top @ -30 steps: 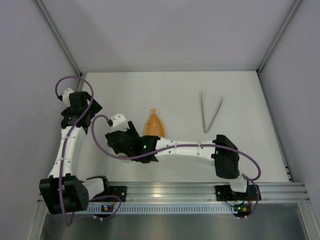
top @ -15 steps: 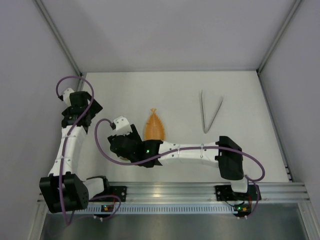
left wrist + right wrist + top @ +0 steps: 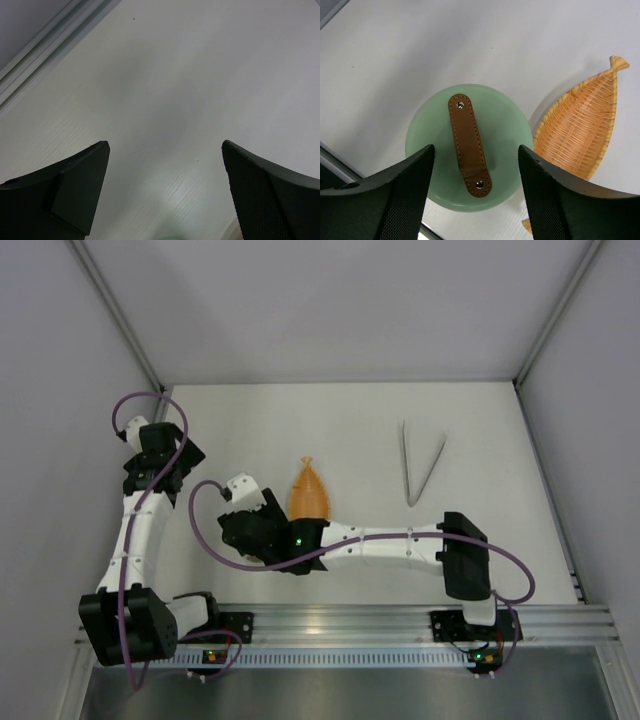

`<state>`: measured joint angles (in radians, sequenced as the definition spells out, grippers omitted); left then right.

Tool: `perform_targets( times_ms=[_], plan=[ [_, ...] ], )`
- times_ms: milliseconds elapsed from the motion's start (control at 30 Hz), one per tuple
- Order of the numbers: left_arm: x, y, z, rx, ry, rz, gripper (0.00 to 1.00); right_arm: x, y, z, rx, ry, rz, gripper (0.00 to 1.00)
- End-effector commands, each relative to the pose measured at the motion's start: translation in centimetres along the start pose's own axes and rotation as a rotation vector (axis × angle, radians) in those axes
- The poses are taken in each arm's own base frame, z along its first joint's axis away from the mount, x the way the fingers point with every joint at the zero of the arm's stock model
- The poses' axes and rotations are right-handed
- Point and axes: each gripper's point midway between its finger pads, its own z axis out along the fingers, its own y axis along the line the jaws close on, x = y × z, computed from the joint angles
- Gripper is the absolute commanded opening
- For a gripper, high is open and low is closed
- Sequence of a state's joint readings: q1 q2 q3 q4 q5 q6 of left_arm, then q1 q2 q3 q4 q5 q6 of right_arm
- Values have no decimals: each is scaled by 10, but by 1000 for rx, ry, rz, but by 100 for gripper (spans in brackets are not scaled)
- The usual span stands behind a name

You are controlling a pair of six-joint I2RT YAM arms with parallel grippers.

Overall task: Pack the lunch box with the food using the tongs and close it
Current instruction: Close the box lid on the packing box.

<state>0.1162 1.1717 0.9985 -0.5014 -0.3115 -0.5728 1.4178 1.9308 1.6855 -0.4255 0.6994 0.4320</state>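
Note:
In the right wrist view I look straight down on the lunch box's round pale green lid point(image 3: 435, 145) with its brown bar handle point(image 3: 468, 145). The container's body under the lid is hidden. My right gripper point(image 3: 475, 148) hangs open above it, a finger on each side of the handle, touching nothing. From above, the right wrist point(image 3: 250, 528) covers the lunch box. The silver tongs point(image 3: 420, 468) lie in a narrow V at the back right, far from both grippers. My left gripper point(image 3: 165, 143) is open over bare table by the left wall. No food is in view.
An orange leaf-shaped wicker dish point(image 3: 308, 495) lies just right of the lunch box; the part of that dish point(image 3: 585, 132) seen by the right wrist holds nothing. The enclosure walls stand close on the left and right. An aluminium rail point(image 3: 400, 625) runs along the near edge.
The right gripper has shifted slightly toward the near edge, uncovering more of the orange dish. The left arm and the tongs have not moved.

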Motion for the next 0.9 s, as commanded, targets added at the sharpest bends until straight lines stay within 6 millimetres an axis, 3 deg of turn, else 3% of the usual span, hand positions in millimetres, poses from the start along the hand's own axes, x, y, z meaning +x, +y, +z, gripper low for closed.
perform_targets(
  times_ms=[0, 267, 633, 800, 867],
  plan=[
    [-9, -2, 0, 8, -28, 0, 99, 13, -14, -15, 29, 73, -139, 67],
    [-10, -2, 0, 8, -31, -1, 99, -19, -13, -26, -22, 11, -94, 68],
    [-9, -2, -1, 7, -30, 0, 99, -43, 8, -51, -215, -29, -23, 68],
    [-8, -1, 0, 6, -28, 1, 99, -55, -12, -64, -167, -55, -4, 68],
    [-9, -3, -1, 13, -28, 1, 99, -65, -30, -73, -137, -77, 21, 68]
  ],
)
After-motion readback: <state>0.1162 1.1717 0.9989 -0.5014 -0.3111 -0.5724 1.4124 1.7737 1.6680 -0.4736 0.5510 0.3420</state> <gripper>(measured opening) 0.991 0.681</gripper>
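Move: The green box lid with its brown strap already sits on the packing box, practically straight under the right hand point, about 3 cm below it. The packing box's middle is some 8 cm straight below that hand, and the boat-shaped basket lies about 8 cm ahead of the hand, 11 cm to its right and 13 cm lower. From the idle left hand the lid lies around 14 cm back, 17 cm to the right and 4 cm down. The lid is left where it lies: the right hand, after barely shifting at first, draws back towards the base and then lifts away above it, about 5 cm up in all, with some 2 cm back and a little to the right. Meanwhile the wrist turns roughly 10 degrees counter-clockwise; the fingers stay about two-thirds open and grip nothing. ##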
